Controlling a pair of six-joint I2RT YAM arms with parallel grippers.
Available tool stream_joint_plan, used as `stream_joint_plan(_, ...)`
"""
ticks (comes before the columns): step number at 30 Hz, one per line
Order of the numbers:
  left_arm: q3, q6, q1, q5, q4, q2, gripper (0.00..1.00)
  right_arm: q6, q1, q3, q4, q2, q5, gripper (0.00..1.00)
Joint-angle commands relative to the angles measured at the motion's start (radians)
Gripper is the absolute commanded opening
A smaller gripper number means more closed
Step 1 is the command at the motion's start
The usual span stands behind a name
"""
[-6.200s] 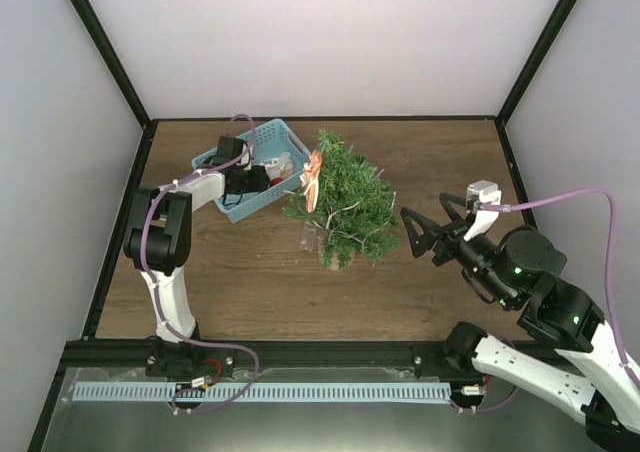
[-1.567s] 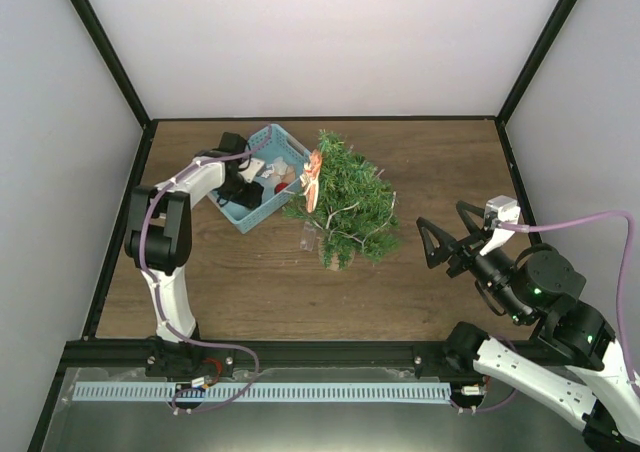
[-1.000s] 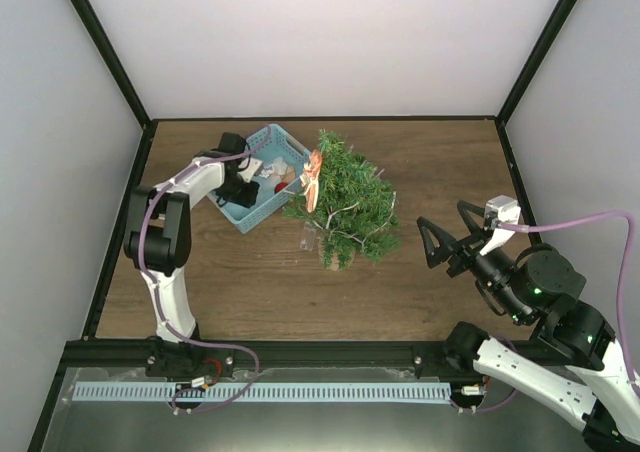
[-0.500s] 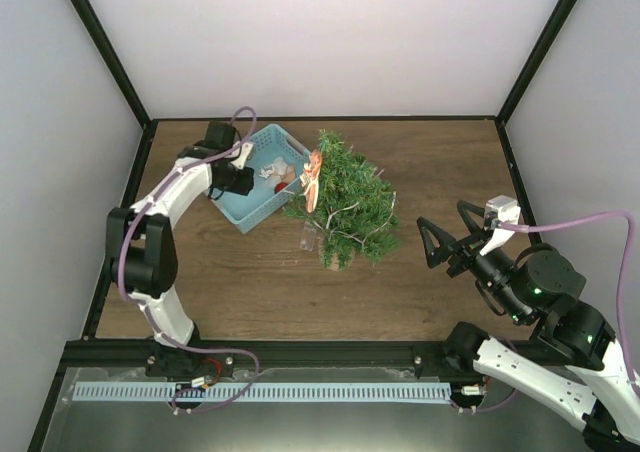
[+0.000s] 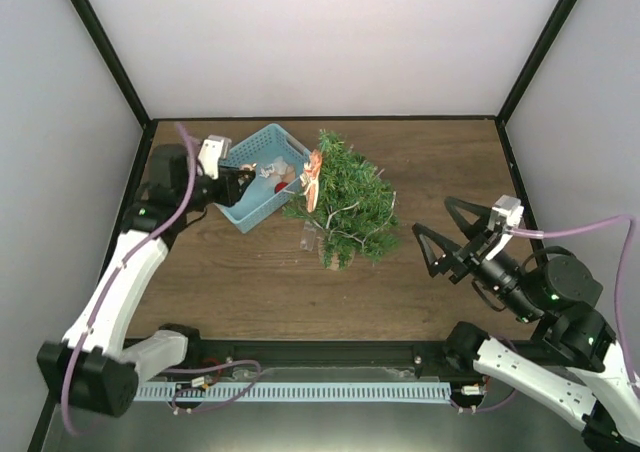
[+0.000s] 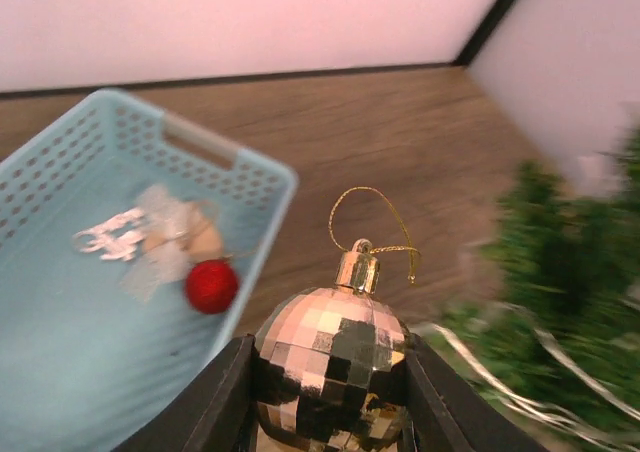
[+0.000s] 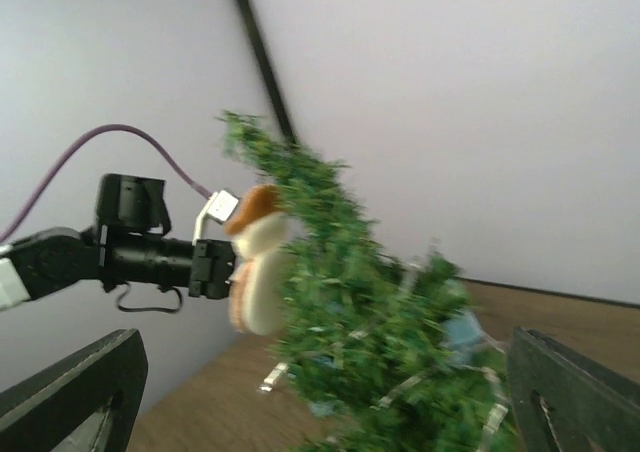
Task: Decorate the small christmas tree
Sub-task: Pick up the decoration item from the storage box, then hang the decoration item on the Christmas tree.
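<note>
The small christmas tree (image 5: 345, 207) stands mid-table in its brown pot, with silver tinsel and an orange-and-white ornament (image 5: 313, 179) hanging on its left side. My left gripper (image 5: 240, 180) is at the left edge of the light-blue basket (image 5: 285, 144), shut on a gold mirrored bauble (image 6: 333, 357) with a gold loop. In the left wrist view the tree (image 6: 575, 272) is blurred at the right. My right gripper (image 5: 437, 227) is open and empty, to the right of the tree and facing it. The right wrist view shows the tree (image 7: 380, 342) and the ornament (image 7: 252, 262).
The basket (image 6: 60, 322) holds a red ball (image 6: 211, 285) and a silvery ornament (image 6: 125, 234). A black frame runs round the table edge (image 5: 120, 222). White walls close in the back and sides.
My left arm has lifted out of the basket and swung back to the left with the gold bauble in its jaws. My right gripper has shifted slightly and tilted.
</note>
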Motion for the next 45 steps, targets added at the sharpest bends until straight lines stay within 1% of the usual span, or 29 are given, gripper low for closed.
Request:
stream_joint_plan(1, -0.102, -0.121, -0.002, 0.221, 0.165, -0.179, 0.28, -0.028, -0.003, -0.004, 0.149, 0.047, -0.244, 0.98)
stream_joint_plan(5, -0.17, -0.189, -0.004, 0.297, 0.23, -0.309, 0.28, -0.062, -0.003, 0.01, 0.188, 0.152, -0.3, 0.88)
stream_joint_plan(8, -0.206, -0.193, -0.004, 0.383, 0.253, -0.382, 0.28, -0.102, -0.004, 0.032, 0.207, 0.232, -0.372, 0.84)
stream_joint_plan(11, -0.266, -0.236, -0.004, 0.467, 0.328, -0.47, 0.28, -0.129, -0.004, 0.087, 0.188, 0.307, -0.411, 0.83)
stream_joint_plan(14, -0.334, -0.301, -0.005, 0.52, 0.424, -0.543, 0.28, -0.136, -0.004, 0.122, 0.175, 0.348, -0.421, 0.83)
stream_joint_plan(19, -0.403, -0.365, -0.014, 0.54, 0.511, -0.65, 0.28, -0.133, -0.003, 0.124, 0.184, 0.334, -0.365, 0.83)
stream_joint_plan(21, -0.417, -0.381, -0.02, 0.557, 0.53, -0.675, 0.28, -0.109, -0.002, 0.116, 0.202, 0.324, -0.345, 0.81)
stream_joint_plan(23, -0.427, -0.394, -0.022, 0.561, 0.542, -0.692, 0.29, -0.072, -0.003, 0.104, 0.232, 0.32, -0.363, 0.74)
stream_joint_plan(24, -0.429, -0.4, -0.024, 0.566, 0.548, -0.698, 0.29, -0.052, -0.003, 0.098, 0.254, 0.32, -0.387, 0.67)
stream_joint_plan(25, -0.431, -0.405, -0.023, 0.572, 0.557, -0.704, 0.29, -0.031, -0.003, 0.087, 0.281, 0.323, -0.432, 0.58)
stream_joint_plan(27, -0.433, -0.43, -0.024, 0.589, 0.581, -0.714, 0.29, -0.013, -0.003, 0.07, 0.339, 0.338, -0.507, 0.46)
stream_joint_plan(28, -0.432, -0.448, -0.024, 0.596, 0.598, -0.716, 0.29, -0.025, -0.003, 0.067, 0.361, 0.352, -0.546, 0.43)
stream_joint_plan(30, -0.432, -0.497, -0.025, 0.616, 0.636, -0.714, 0.29, -0.103, -0.003, 0.08, 0.382, 0.393, -0.6, 0.38)
stream_joint_plan(32, -0.431, -0.539, -0.025, 0.632, 0.664, -0.709, 0.29, -0.268, 0.0, 0.099, 0.399, 0.43, -0.635, 0.36)
stream_joint_plan(34, -0.432, -0.564, -0.025, 0.644, 0.671, -0.708, 0.29, -0.48, 0.012, 0.102, 0.418, 0.457, -0.71, 0.32)
stream_joint_plan(36, -0.431, -0.58, -0.025, 0.649, 0.667, -0.712, 0.29, -0.687, 0.035, 0.098, 0.429, 0.475, -0.764, 0.32)
stream_joint_plan(38, -0.427, -0.592, -0.025, 0.651, 0.657, -0.716, 0.29, -0.884, 0.069, 0.103, 0.42, 0.495, -0.794, 0.35)
stream_joint_plan(40, -0.42, -0.594, -0.025, 0.65, 0.638, -0.722, 0.29, -1.028, 0.106, 0.117, 0.416, 0.525, -0.777, 0.36)
stream_joint_plan(41, -0.415, -0.587, -0.025, 0.651, 0.612, -0.725, 0.29, -1.073, 0.123, 0.126, 0.422, 0.541, -0.749, 0.35)
stream_joint_plan(45, -0.415, -0.555, -0.031, 0.678, 0.557, -0.732, 0.29, -1.216, 0.172, 0.171, 0.433, 0.614, -0.696, 0.27)
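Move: The gold ball is already in the left gripper. From it the right gripper stands roughly 20 cm back, 33 cm to the right and 15 cm higher, which puts the ball 20 cm ahead, 33 cm left and 15 cm below the right hand. Seen from the left hand, the tree's middle is about 6 cm back, 18 cm right and 8 cm lower, its snowman 4 cm back and 13 cm right, and the basket's middle 13 cm ahead, 3 cm left. The gold ball, still pinched in the left fingers, is drawn back some 22 cm and up 12 cm, away from the basket, while that wrist swings clockwise and levels to point right at the other arm. The right hand meanwhile sweeps about 20 cm left in two spurts, finally easing back, turning its fingers left towards the ball and narrowing them from wide open to about a third. ##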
